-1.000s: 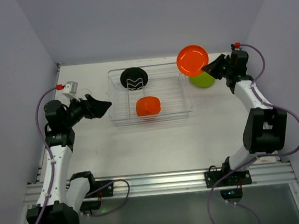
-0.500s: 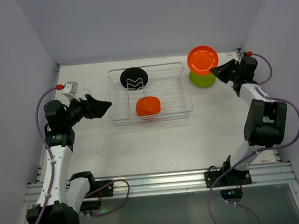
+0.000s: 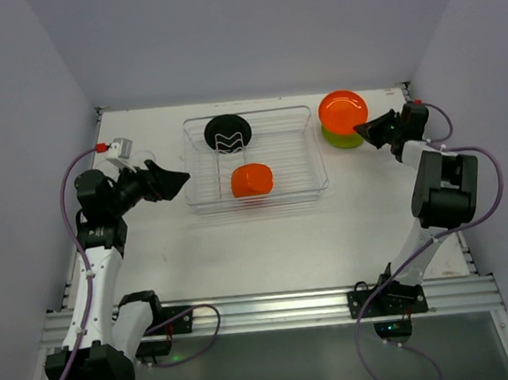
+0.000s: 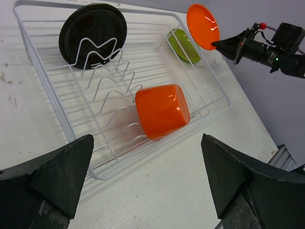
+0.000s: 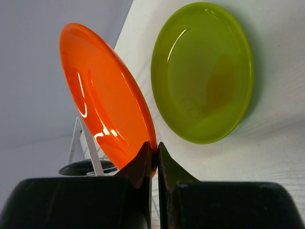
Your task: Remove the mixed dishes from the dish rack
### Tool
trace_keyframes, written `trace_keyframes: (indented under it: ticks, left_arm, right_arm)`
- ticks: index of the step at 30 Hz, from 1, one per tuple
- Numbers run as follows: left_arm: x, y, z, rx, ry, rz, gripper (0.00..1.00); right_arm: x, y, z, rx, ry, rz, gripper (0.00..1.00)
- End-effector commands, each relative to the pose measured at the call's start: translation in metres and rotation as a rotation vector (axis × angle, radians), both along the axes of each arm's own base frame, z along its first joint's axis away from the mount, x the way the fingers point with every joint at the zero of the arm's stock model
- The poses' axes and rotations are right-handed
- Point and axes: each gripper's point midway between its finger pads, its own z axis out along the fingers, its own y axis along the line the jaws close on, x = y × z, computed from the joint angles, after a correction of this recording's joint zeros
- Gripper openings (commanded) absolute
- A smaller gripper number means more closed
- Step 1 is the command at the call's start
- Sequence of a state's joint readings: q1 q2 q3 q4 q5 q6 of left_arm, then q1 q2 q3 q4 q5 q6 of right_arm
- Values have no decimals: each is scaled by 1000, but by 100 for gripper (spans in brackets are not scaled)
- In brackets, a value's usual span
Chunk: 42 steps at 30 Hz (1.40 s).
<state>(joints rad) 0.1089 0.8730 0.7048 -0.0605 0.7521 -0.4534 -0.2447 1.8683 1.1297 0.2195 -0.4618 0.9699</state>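
Observation:
The dish rack (image 3: 260, 205), a clear wire basket, stands at the table's back middle. A black plate (image 3: 227, 132) stands upright in its far left slots, and an orange cup (image 3: 251, 179) lies on its side in the middle. Right of the rack, my right gripper (image 3: 360, 129) is shut on the rim of the orange plate (image 5: 102, 95), which hangs tilted just above the lime green plate (image 5: 202, 71) lying flat on the table. My left gripper (image 3: 177, 179) hovers open left of the rack with nothing between its fingers (image 4: 52, 176).
Purple walls close in the table at the back and on both sides. The lime green plate (image 3: 346, 138) sits near the back right corner. White tabletop (image 3: 268, 251) stretches from the rack toward the arm bases.
My right gripper has carried the orange plate to the right and down, over the lime green plate. The left arm has not moved.

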Motion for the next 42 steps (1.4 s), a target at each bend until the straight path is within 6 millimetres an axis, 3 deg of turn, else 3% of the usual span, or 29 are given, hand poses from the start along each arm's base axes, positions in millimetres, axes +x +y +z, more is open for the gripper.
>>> trace_keyframes:
  ticks: [1,14,42]
  left_arm:
    - [1,-1,6,-7,-31,-13,100]
    - [1,-1,6,-7,-33,-10,100]
    - [-1,-2,7,-10,-35,-16,100]
  right_arm:
    - [21,-13,18,-2,-77,-35,0]
    - [32,-21,-18,34,-15,-36,0]
    - [30,-27,-42,14,159,-39,0]
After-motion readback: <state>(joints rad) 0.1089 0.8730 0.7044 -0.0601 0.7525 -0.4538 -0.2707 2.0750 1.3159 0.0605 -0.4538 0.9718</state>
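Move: My right hand holds the orange plate by its rim. The green plate it is being taken to lies about 6 cm ahead, 4 cm to the left and some 10 cm below. The rack's right rim stands roughly 13 cm to this hand's left and 3 cm back. The black plate is about 41 cm left and 3 cm ahead. From my idle left hand, the green plate lies about 27 cm ahead, 50 cm right and 24 cm below. I lower the orange plate towards the green one with my right hand, sinking about 5 cm while easing some 2 cm forward and 2 cm right. Then I lift barely 1 cm and sink again, tipping the wrist about 10 degrees down overall. My fingers stay shut on the rim; whether the plates touch can't be seen for sure. ##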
